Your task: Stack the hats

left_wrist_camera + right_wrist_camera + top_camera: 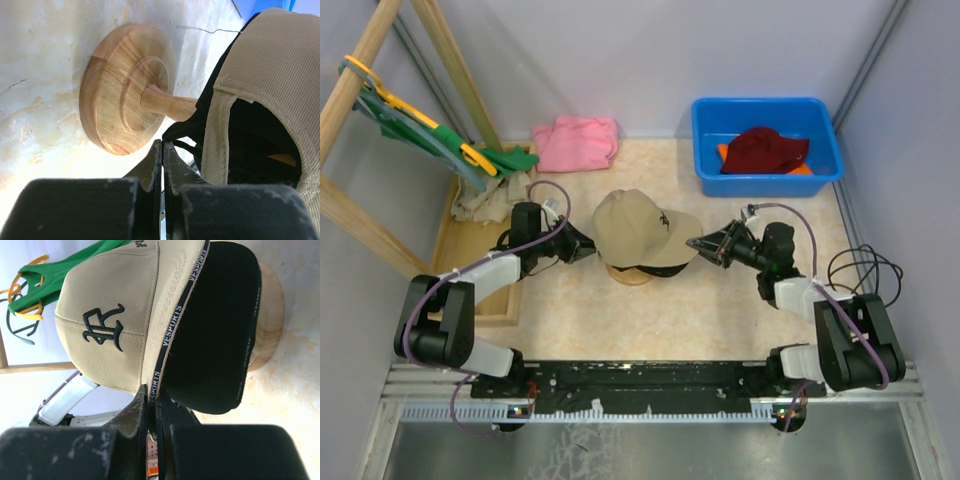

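A tan cap (635, 225) sits on top of a black cap (648, 268) on a round wooden stand (630, 278) at the table's middle. My right gripper (692, 243) is shut on the tan cap's brim edge (159, 370), and the black cap's brim (215, 330) lies just beneath it. My left gripper (590, 250) is at the caps' rear, its jaws shut, with black fabric of the black cap (212, 100) pinched at the tips (163, 142). The tan cap's back strap (217, 135) hangs just right of those tips. A dark red hat (765, 150) lies over an orange hat (804, 170) in the blue bin.
The blue bin (770, 185) stands at the back right. A pink folded cloth (578, 142) lies at the back. A green garment (510, 160) on a yellow hanger (410, 112) hangs from a wooden rack (350, 200) at the left. Cables trail by the right arm.
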`<state>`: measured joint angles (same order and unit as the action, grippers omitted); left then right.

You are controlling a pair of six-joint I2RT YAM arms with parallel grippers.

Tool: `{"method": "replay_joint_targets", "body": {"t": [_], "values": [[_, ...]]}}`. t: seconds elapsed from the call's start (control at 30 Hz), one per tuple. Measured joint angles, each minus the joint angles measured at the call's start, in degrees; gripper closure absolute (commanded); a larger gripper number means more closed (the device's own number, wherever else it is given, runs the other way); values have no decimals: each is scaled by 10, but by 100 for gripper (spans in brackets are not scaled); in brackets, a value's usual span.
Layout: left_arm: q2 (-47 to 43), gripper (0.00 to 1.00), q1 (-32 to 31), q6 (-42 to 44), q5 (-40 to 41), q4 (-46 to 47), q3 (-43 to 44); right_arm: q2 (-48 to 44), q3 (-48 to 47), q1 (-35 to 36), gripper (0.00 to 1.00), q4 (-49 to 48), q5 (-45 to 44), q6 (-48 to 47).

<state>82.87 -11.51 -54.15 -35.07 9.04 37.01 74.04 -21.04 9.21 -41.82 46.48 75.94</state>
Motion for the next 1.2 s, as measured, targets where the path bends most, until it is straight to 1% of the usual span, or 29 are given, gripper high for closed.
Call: {"method": "replay_joint_targets", "body": {"t": [0.17,0.37,0.4,0.43,0.53,0.6,0.63,0.67,0.73,0.87,0.97,1.07,1.2], "values": [[1,100,0,0,0,0,0,23,1,3,100,-1,0,-25],[0,99,0,-1,0,2,-3,53,8,7,100,-27,1,-30],[-2,95,0,-2,0,3,-5,54,8,7,100,-27,1,-30],[-6,88,0,-3,1,3,-7,54,8,8,100,-28,1,-31],[-30,76,0,-10,10,5,-23,54,7,8,100,-25,1,-37],[-57,71,3,-16,19,4,-39,54,6,8,100,-18,1,-42],[-67,66,5,-19,24,3,-45,54,5,8,100,-12,1,-45],[-80,63,9,-22,27,2,-52,54,2,8,100,-6,1,-49],[-107,59,19,-29,36,-3,-63,53,-2,8,100,4,2,-55],[-160,53,35,-41,56,-15,-72,52,-5,8,100,17,2,-64],[-182,49,38,-48,63,-12,-72,52,-5,8,100,23,2,-64],[-176,47,39,-56,54,-1,-72,52,-5,8,100,26,2,-65],[-137,45,36,-61,38,9,-67,45,-5,8,100,33,2,-66]]}}
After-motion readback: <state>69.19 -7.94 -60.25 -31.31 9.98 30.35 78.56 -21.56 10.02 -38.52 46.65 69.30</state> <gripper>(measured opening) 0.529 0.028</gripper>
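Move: Over the wooden stand, the tan hat's middle lies about 10 cm left and 3 cm ahead of the right hand, nearly level with it; from the left hand it is some 10 cm right, 3 ahead and 5 up. The black hat's brim shows about 5 cm back from the right fingers, 4 left and 5 below. From the left hand, the stand's base sits roughly 8 cm right, 4 ahead and 10 below, and the tan back strap hangs just above and right of its fingertips. Keeping its pinch on the tan hat's brim, the right hand draws down about 3 cm, quickly and then slowly, tilting slightly. The left hand first stays on the black hat's back strap, then lets go, opens halfway and backs off left and up some 4 cm, swinging about 10 degrees counter-clockwise, before dipping a little back down beside the hats. ##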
